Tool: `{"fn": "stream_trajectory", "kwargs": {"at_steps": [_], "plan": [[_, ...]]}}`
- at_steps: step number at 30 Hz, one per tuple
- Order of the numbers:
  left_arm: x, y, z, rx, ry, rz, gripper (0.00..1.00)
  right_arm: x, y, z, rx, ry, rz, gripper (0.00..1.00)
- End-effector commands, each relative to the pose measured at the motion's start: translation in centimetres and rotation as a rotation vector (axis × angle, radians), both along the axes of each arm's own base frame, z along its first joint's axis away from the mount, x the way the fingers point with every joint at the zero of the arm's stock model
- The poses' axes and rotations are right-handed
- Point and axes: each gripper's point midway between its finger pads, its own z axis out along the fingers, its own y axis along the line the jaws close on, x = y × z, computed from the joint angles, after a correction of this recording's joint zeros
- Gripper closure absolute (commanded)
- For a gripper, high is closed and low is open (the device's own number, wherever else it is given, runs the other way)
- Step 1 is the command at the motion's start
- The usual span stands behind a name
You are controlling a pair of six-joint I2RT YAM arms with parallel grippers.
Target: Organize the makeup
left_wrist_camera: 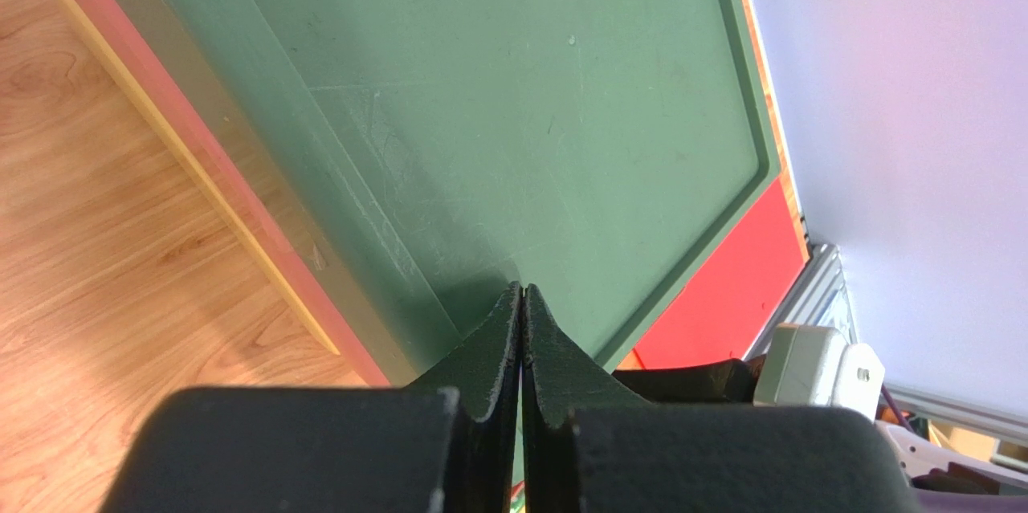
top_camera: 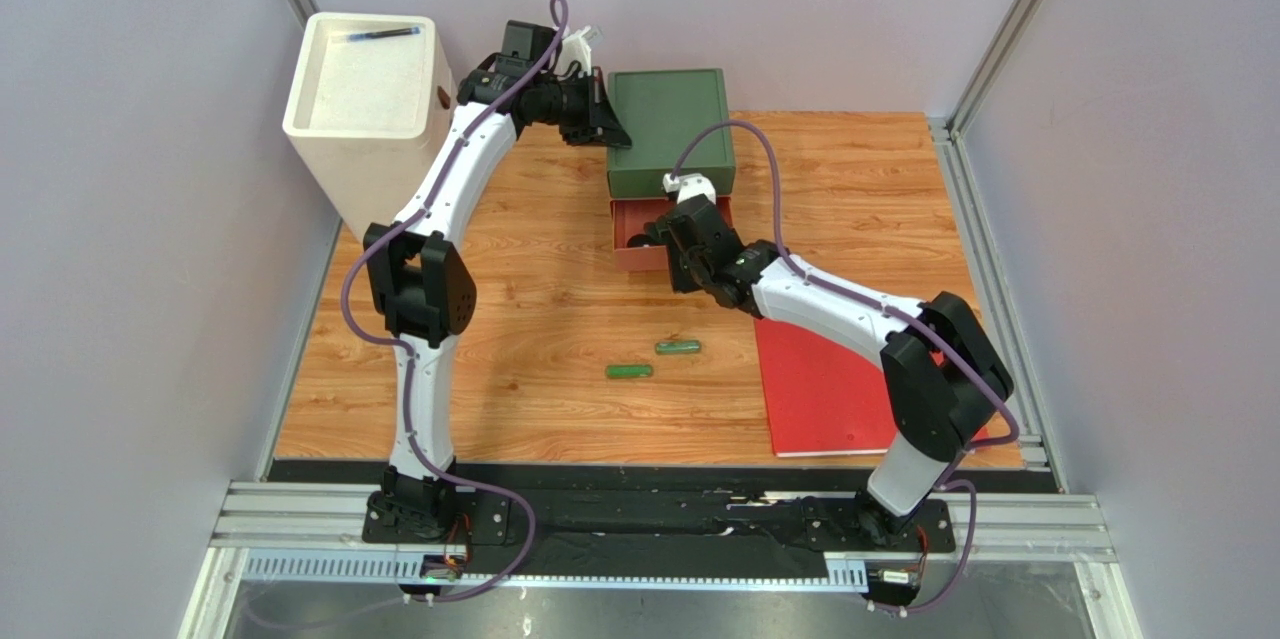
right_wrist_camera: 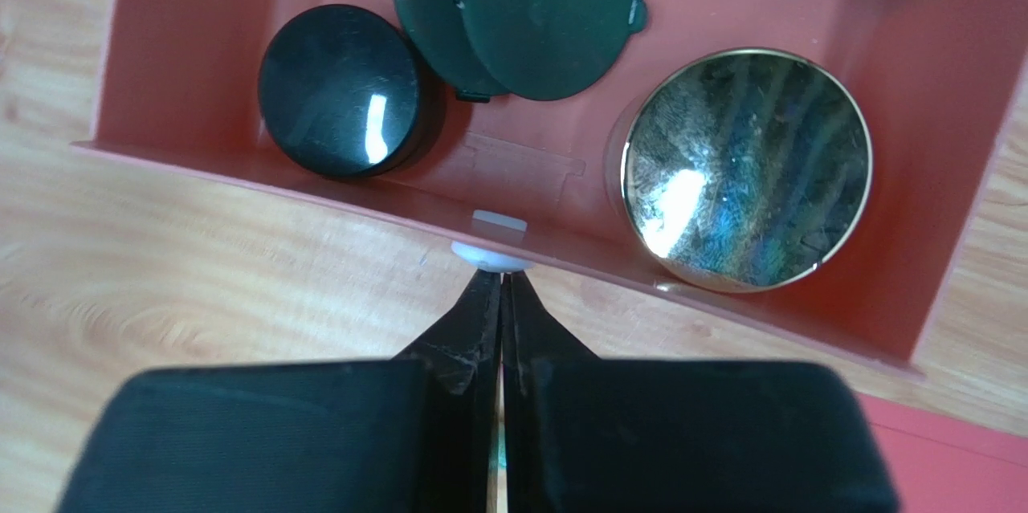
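Two slim green tubes lie on the wooden table in front of the arms. A green box has its red drawer pulled out. In the drawer lie a black round piece, two overlapping dark green compacts and a round jar with a mirrored, gold-rimmed lid. My right gripper is shut, its tips against the drawer's small white knob. My left gripper is shut and empty, with its tips on the left edge of the green box top.
A tall white bin stands at the back left with a dark slim item lying on its inner tray. A flat red book lies on the table at the right, partly under my right arm. Frame posts rise at both back corners.
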Motion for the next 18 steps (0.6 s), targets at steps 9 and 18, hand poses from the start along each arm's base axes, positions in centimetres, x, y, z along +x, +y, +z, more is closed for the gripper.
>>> {"fn": "stream_trajectory", "kwargs": {"at_steps": [9, 18], "plan": [[-2.4, 3.8, -10.1, 0.241, 0.281, 0.065, 1.0, 6.9, 0.8, 3.9, -0.012, -0.287, -0.188, 1.0], [-2.4, 3.7, -10.1, 0.239, 0.282, 0.063, 1.0, 9.7, 1.0, 7.6, -0.003, -0.44, -0.295, 1.0]]}}
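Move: The pink drawer's knob sits right before the right hand's shut fingertips, about 1 cm ahead at the same height. Inside the drawer, the black jar is some 4 cm ahead and 5 cm to the left, the gold-lidded jar about 4 cm ahead and 5 cm to the right. From the left hand, the knob lies roughly 13 cm back, 7 cm right and 11 cm below. Shut right fingertips push the pink drawer's knob forward about 7 cm while the left stays on the cabinet top. ##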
